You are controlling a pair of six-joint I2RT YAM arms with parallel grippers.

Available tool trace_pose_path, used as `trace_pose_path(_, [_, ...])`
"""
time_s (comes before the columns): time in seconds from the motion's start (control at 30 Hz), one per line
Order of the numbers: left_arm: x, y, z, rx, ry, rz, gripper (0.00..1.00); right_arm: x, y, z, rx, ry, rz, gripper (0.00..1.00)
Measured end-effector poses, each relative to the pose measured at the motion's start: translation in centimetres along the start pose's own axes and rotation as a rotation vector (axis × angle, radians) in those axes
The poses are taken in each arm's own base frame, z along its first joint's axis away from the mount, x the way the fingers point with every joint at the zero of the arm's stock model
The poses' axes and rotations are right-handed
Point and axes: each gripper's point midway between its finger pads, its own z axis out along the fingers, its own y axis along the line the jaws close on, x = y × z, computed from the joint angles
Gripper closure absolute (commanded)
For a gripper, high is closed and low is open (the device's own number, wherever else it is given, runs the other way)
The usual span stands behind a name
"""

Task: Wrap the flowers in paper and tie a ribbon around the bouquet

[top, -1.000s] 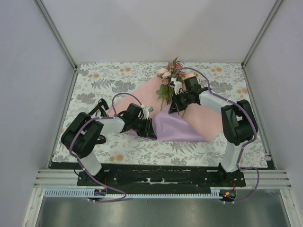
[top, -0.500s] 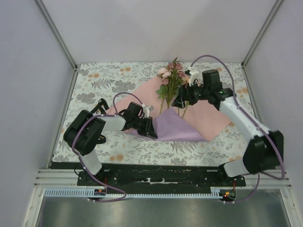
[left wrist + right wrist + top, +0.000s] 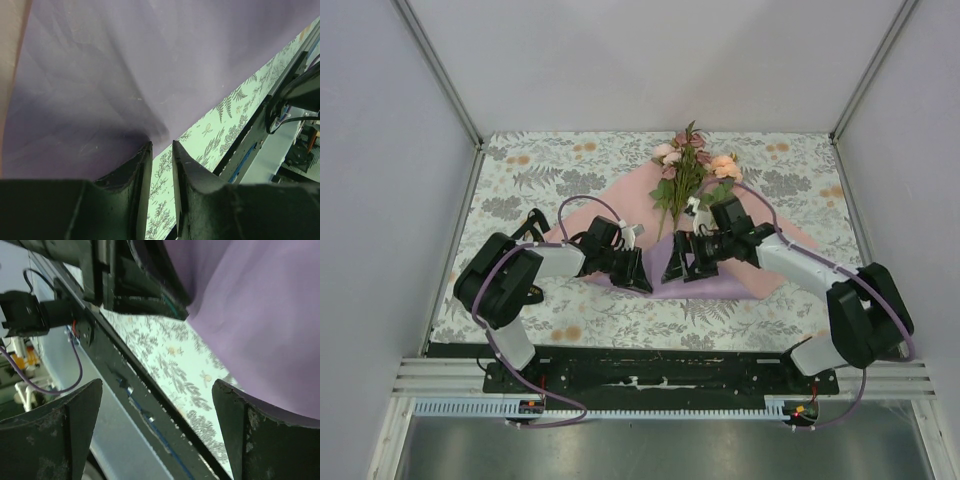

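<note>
The flowers [image 3: 685,170] lie at the back of the table, stems on the paper [image 3: 620,200], which shows pink with a lilac flap [image 3: 725,282] folded over its near part. My left gripper [image 3: 640,278] rests at the flap's left near edge; its jaws [image 3: 161,145] stand a narrow gap apart, with tablecloth showing between them and the lilac paper [image 3: 125,65] just past the tips. My right gripper [image 3: 678,274] hovers wide open [image 3: 157,385] over the flap's near edge, beside the lilac paper [image 3: 260,315] and close to the left one. The ribbon is out of view.
A floral tablecloth [image 3: 540,160] covers the table. The black base rail [image 3: 660,365] and metal frame run along the near edge. White walls close in the sides and back. Purple cables [image 3: 582,203] loop over both arms.
My right gripper let go at the flower stems, opened wide, rose, then moved over the lilac flap near my left gripper. The left arm barely moved.
</note>
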Motion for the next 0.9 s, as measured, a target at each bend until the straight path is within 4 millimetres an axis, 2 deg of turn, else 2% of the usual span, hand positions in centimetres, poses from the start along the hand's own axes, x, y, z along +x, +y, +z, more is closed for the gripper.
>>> trace_pose_path(0.03, [0.0,0.0,0.0,0.0,0.0,0.0,0.69,1.6,0.0,1.0,-0.002,0.054,0.029,0.02])
trace_pose_path(0.1, [0.0,0.0,0.0,0.0,0.0,0.0,0.69,2.7,0.2,2.1,-0.011,0.101,0.048,0.02])
trace_pose_path(0.23, [0.0,0.0,0.0,0.0,0.001,-0.001,0.69,3.4,0.5,4.5,-0.039,0.14,0.062,0.02])
trace_pose_path(0.43, [0.0,0.0,0.0,0.0,0.0,0.0,0.69,4.2,-0.9,6.8,-0.033,0.181,0.101,0.02])
trace_pose_path(0.63, [-0.1,0.2,-0.1,-0.002,-0.001,-0.006,0.68,5.2,-2.3,6.6,-0.018,0.188,0.122,0.02])
trace_pose_path(0.9, [0.0,0.2,-0.1,0.006,0.003,-0.013,0.68,5.8,-5.1,3.6,0.008,0.155,0.21,0.02])
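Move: Open and empty, the right hand hovers over the purple paper near its near edge; the stretch of edge it goes for lies about 3 cm back, straight sideways under it and some 10 cm below. The left gripper's tips are at that same edge, roughly 10 cm to its left, 2 cm back and 9 cm lower. The flower heads lie about 26 cm ahead, 2 cm right, 9 cm below. From the left hand, that stretch of edge is some 10 cm to the right and 2 cm back. Down about 8 cm and back some 3 cm goes the right hand, to the near edge of the purple paper; it first swings left towards the left gripper, then low down sweeps about 5 cm back to the right, rolling some 15 degrees. Its fingers stay wide open, one coming to the paper's edge, the other out over the bare tablecloth. The left hand stays put at the edge, fingers partly open. ##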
